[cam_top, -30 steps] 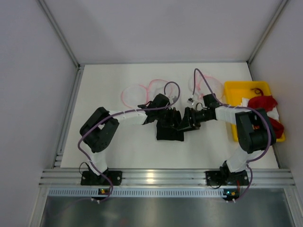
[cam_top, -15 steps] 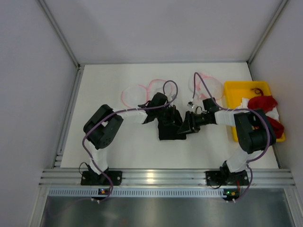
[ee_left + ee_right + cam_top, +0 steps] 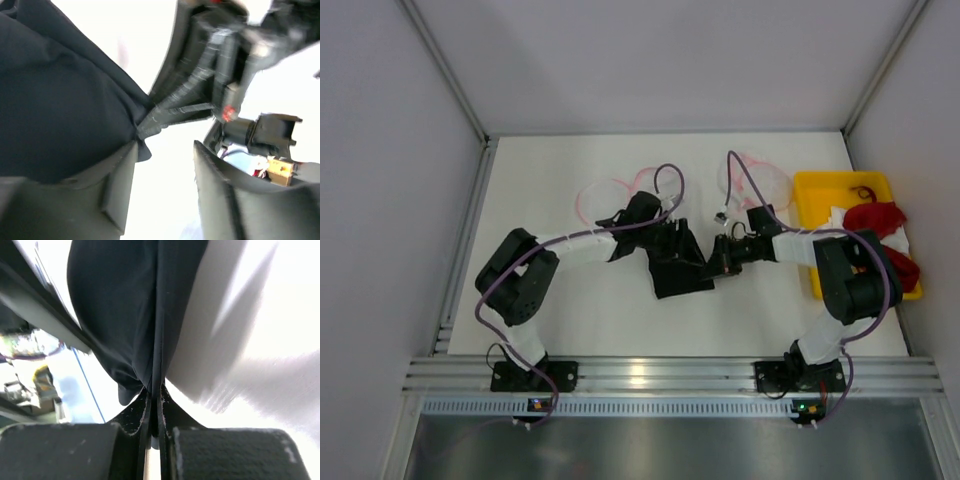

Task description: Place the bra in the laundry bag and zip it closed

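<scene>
The black bra lies folded on the white table between the two arms. My right gripper is at its right edge, and the right wrist view shows this gripper shut on a fold of the bra. My left gripper is close beside the right one. Seen from its own wrist, the left gripper is open, with only white table between the fingers and the bra beside the left finger. A round mesh laundry bag with pink trim lies flat behind the left arm.
A second mesh pouch lies at the back right. A yellow tray at the right edge holds red garments. White walls enclose the table on three sides. Purple cables loop over both arms.
The left gripper has opened and let go of the bra, rising a little. The right gripper has shut on the bra's edge.
</scene>
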`<state>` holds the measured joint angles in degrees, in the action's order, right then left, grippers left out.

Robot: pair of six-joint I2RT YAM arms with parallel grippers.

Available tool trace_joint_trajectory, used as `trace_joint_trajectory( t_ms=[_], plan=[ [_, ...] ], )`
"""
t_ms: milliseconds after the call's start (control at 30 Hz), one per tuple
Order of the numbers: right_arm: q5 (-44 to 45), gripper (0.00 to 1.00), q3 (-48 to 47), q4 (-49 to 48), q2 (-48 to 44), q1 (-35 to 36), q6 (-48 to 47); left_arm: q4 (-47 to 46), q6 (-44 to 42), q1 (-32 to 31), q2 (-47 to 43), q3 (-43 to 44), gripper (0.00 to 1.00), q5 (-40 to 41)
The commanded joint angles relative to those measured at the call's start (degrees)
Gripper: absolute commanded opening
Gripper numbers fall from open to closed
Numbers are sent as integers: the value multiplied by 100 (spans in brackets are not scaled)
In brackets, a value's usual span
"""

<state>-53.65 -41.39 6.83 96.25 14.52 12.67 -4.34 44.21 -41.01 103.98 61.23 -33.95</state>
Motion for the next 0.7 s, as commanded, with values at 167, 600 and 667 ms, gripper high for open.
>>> trace_joint_trajectory(
  t_ms=[167,600,667],
  plan=[
    [-436,0,-730,1389,-502,42,-2187,1522,-2411,1076,-2100,-146,68,-454],
    [-76,0,-1890,3833,-571,1184,-5081,2280,-6431,1904,-3690,-823,85,-2263],
    [-49,0,-2057,4036,-607,1350,-5300,2280,-7158,1896,-3911,-1129,94,-2553]
  ],
)
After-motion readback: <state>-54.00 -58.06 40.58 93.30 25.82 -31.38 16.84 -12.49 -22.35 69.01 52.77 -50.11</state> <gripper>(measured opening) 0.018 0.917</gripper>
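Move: The folded bra is held at its right edge by the right fingers; its middle lies about 7 cm left of that hand, some 2 cm ahead and roughly 2 cm lower. From the left hand, already half open just over it, the bra's middle is about 3 cm left, 2 cm back and 7 cm below. The pink-rimmed laundry bag lies roughly 14 cm ahead and 13 cm left of the left hand, 9 cm below; a second pink mesh bag is some 22 cm ahead and 12 cm right of the right hand. The bra's right edge stays pinched in the shut right fingers, which raise it about 4 cm, then draw back and slightly left while the wrist swings some 35 degrees counter-clockwise. Meanwhile the left hand pulls away from the bra, about 14 cm left and 11 cm up, opening wide and rolling roughly 50 degrees. ##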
